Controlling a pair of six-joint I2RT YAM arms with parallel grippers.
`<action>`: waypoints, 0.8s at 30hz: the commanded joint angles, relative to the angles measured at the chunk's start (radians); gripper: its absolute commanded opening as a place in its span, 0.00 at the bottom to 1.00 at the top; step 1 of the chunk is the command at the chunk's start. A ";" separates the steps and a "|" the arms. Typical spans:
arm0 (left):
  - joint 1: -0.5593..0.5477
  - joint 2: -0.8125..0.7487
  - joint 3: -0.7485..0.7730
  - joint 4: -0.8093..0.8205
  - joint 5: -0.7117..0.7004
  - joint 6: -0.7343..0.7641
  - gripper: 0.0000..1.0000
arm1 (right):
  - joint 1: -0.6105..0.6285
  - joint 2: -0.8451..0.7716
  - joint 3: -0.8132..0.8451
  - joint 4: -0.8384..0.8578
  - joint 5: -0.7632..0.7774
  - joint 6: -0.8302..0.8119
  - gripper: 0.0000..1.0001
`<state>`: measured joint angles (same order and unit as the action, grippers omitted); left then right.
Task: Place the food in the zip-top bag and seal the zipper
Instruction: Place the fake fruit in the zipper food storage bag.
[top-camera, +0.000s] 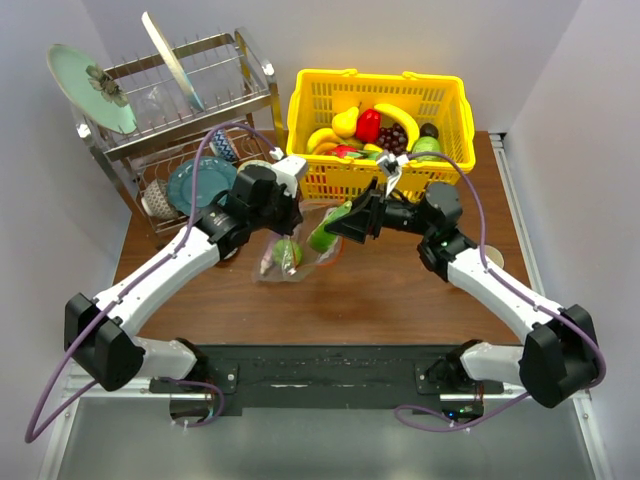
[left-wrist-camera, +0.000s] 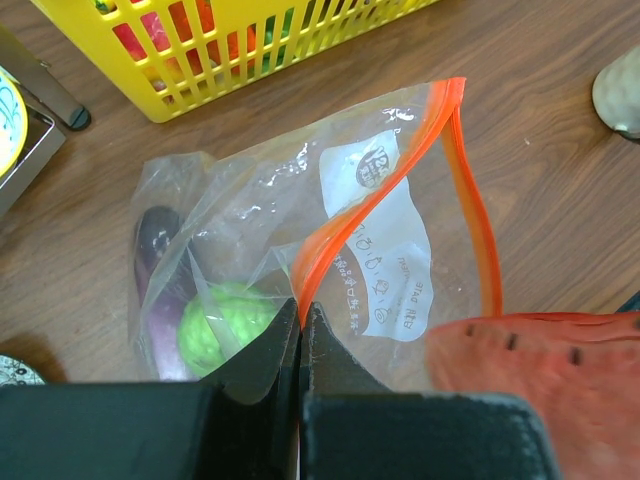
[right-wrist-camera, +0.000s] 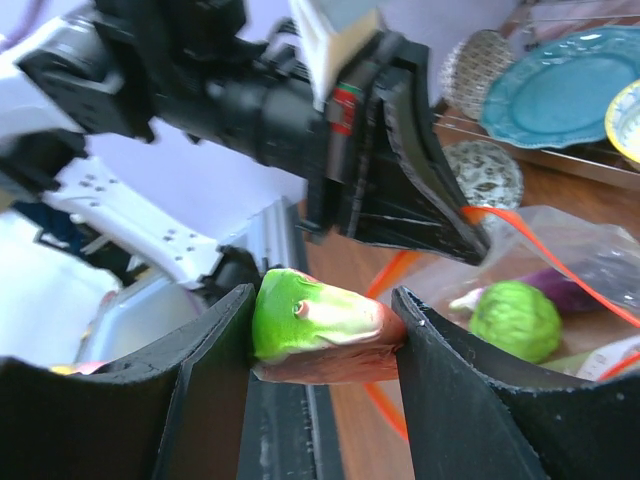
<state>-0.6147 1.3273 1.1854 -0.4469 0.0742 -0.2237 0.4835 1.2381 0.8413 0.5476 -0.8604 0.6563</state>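
Observation:
The clear zip-top bag (top-camera: 283, 262) lies on the wooden table with its mouth lifted. My left gripper (left-wrist-camera: 301, 312) is shut on the near edge of the orange zipper (left-wrist-camera: 473, 210) and holds the mouth open. Inside the bag lie a round green piece (left-wrist-camera: 225, 325) and a dark purple eggplant (left-wrist-camera: 155, 248). My right gripper (right-wrist-camera: 325, 300) is shut on a piece of food with a green rind and red flesh (right-wrist-camera: 320, 320), just in front of the bag's mouth. From above, that piece (top-camera: 326, 234) hangs between the two grippers, the left gripper (top-camera: 290, 224) beside it.
A yellow lattice basket (top-camera: 308, 110) full of plastic fruit stands at the back centre. A metal dish rack (top-camera: 185, 105) with plates and bowls fills the back left. A small cup (top-camera: 493, 258) sits near the right edge of the table.

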 joint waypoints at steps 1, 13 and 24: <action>0.003 -0.030 0.043 -0.016 -0.002 0.004 0.00 | 0.044 0.010 -0.005 0.078 0.115 -0.145 0.33; 0.004 -0.027 0.071 -0.032 -0.033 0.026 0.00 | 0.113 0.202 -0.007 0.202 0.308 -0.239 0.99; 0.006 -0.048 0.000 0.023 -0.059 0.037 0.00 | 0.113 0.044 0.183 -0.348 0.577 -0.356 0.99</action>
<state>-0.6144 1.3216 1.2098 -0.4847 0.0307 -0.2150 0.5972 1.3705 0.8524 0.5026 -0.4988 0.3973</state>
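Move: The right hand already holds the watermelon slice; the open bag mouth it is bound for lies about 4 cm ahead, 2 cm to its left and 14 cm below. In the bag, the cabbage is some 3 cm ahead, 10 cm left and the eggplant 4 cm ahead, 15 cm left, both roughly 24 cm down. From the left hand, which pinches the bag's orange lip, the mouth is about 6 cm right, 2 cm back and 5 cm lower. Down, forward and to its left, the right hand carries the watermelon slice some 8 cm to the bag's mouth, its fingers dipping a little and turning about 10 degrees clockwise, then opens wide and lets go. It then eases about 1 cm up and back to the right, still turning clockwise. The left hand stays put, keeping its pinch on the bag's lip. ##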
